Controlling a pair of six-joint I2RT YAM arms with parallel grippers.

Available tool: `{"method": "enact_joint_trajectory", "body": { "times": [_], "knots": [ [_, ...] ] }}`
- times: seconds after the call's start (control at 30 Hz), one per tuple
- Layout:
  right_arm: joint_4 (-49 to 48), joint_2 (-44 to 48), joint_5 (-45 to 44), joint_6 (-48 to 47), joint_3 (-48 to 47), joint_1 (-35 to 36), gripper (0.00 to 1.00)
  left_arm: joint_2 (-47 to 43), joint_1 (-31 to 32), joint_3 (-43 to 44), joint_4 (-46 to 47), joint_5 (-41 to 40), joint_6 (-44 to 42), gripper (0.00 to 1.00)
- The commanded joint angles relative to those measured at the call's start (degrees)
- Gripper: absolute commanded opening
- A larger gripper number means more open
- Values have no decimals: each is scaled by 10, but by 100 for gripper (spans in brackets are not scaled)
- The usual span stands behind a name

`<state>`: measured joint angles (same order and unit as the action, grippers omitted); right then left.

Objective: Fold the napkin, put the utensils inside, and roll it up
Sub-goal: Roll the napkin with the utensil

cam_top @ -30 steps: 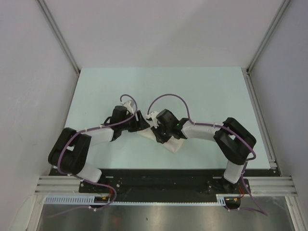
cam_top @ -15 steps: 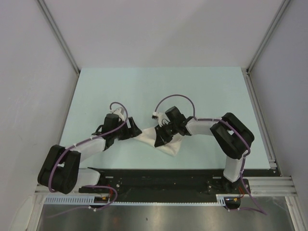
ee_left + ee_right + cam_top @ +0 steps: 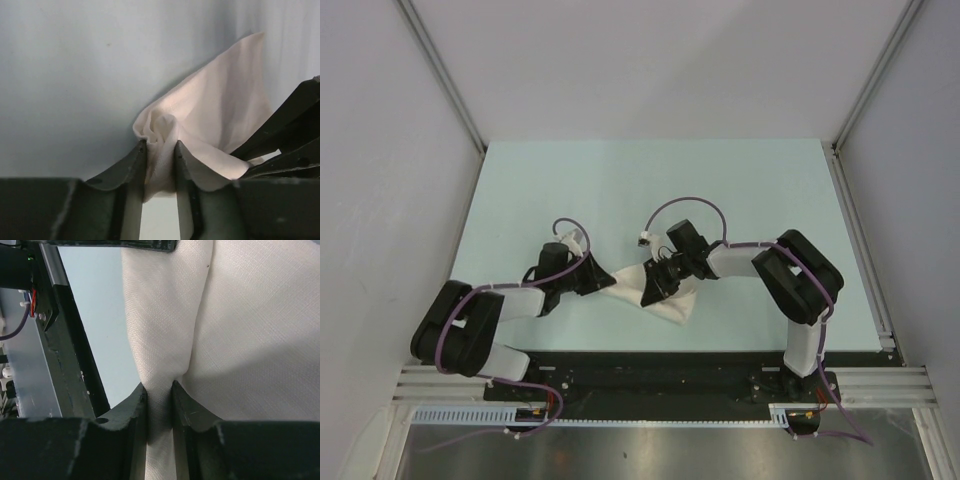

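Note:
The cream-white napkin [image 3: 665, 303] lies bunched near the table's front middle, stretched between both arms. My left gripper [image 3: 603, 281] is shut on its left end; in the left wrist view a crumpled fold of the napkin [image 3: 210, 115] sits pinched in my left gripper [image 3: 160, 150]. My right gripper [image 3: 650, 287] is shut on the napkin too: in the right wrist view the napkin [image 3: 250, 330] hangs taut from my right gripper [image 3: 159, 392]. The utensils are out of view.
The pale green table [image 3: 650, 190] is walled by grey panels left, right and behind. A black rail [image 3: 650, 375] with the arm bases runs along the near edge. The right arm's dark link [image 3: 285, 130] shows beside the cloth in the left wrist view.
My left gripper moved a little toward the near edge and has closed on the napkin's left end. The right gripper kept its grip and shifted slightly toward the near edge.

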<state>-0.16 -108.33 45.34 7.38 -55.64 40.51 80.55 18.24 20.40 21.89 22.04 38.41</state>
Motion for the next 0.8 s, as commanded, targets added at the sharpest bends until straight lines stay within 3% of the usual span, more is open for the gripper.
{"method": "enact_joint_trajectory", "body": {
  "times": [0.0, 0.03, 0.1, 0.13, 0.17, 0.33, 0.4, 0.53, 0.63, 0.77],
  "knots": [
    [41, -20, -3, -10, 9, 4, 23, 24, 2, -15, 16, 47, 18, 23],
    [46, -16, -5, -10, 4, 4, 25, 23, 2, -12, 13, 47, 17, 8],
    [60, 1, -17, -13, -3, 3, 36, 18, 2, -5, -10, 37, 10, 0],
    [77, 11, -24, -18, -7, 2, 41, 13, 2, 5, -21, 31, 5, 0],
    [85, 20, -40, -18, -17, 3, 53, 9, 2, 10, -36, 25, -3, 0],
    [126, 114, -156, -18, -46, 13, 70, 25, 2, 59, -116, 15, -37, 0],
    [123, 142, -218, -21, -48, 40, 73, 41, 1, 67, -127, 19, -44, 0],
    [105, 192, -469, -63, -36, 127, 75, 58, 1, 82, -135, 26, -48, 0],
    [76, 190, -581, -99, -20, 194, 75, 64, 1, 88, -140, 27, -51, 0],
    [21, 173, -666, -147, 5, 249, 73, 65, 1, 91, -146, 26, -52, 0]
  ]
}}
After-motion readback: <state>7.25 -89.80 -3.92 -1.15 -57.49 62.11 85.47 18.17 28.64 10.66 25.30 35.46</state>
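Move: The left hand has the napkin roll's left end already between its half-shut pads, right at the hand point. The middle of the roll, which the right hand grips, lies about 5 cm back and 7 cm to the right of the left hand. From the right hand, that gripped part is at its pads, the roll's left end about 5 cm ahead and 7 cm to the left, and the loose napkin flap some 6 cm to the right, level with it and just lower. The left fingers finish closing and pinch the end of the napkin roll, holding it almost in place with a slight tilt. Just after, the right fingers open wide, let go of the roll and rise about 8 cm above it, swinging a little forward and then back and to the left while the wrist turns some 45 degrees. ##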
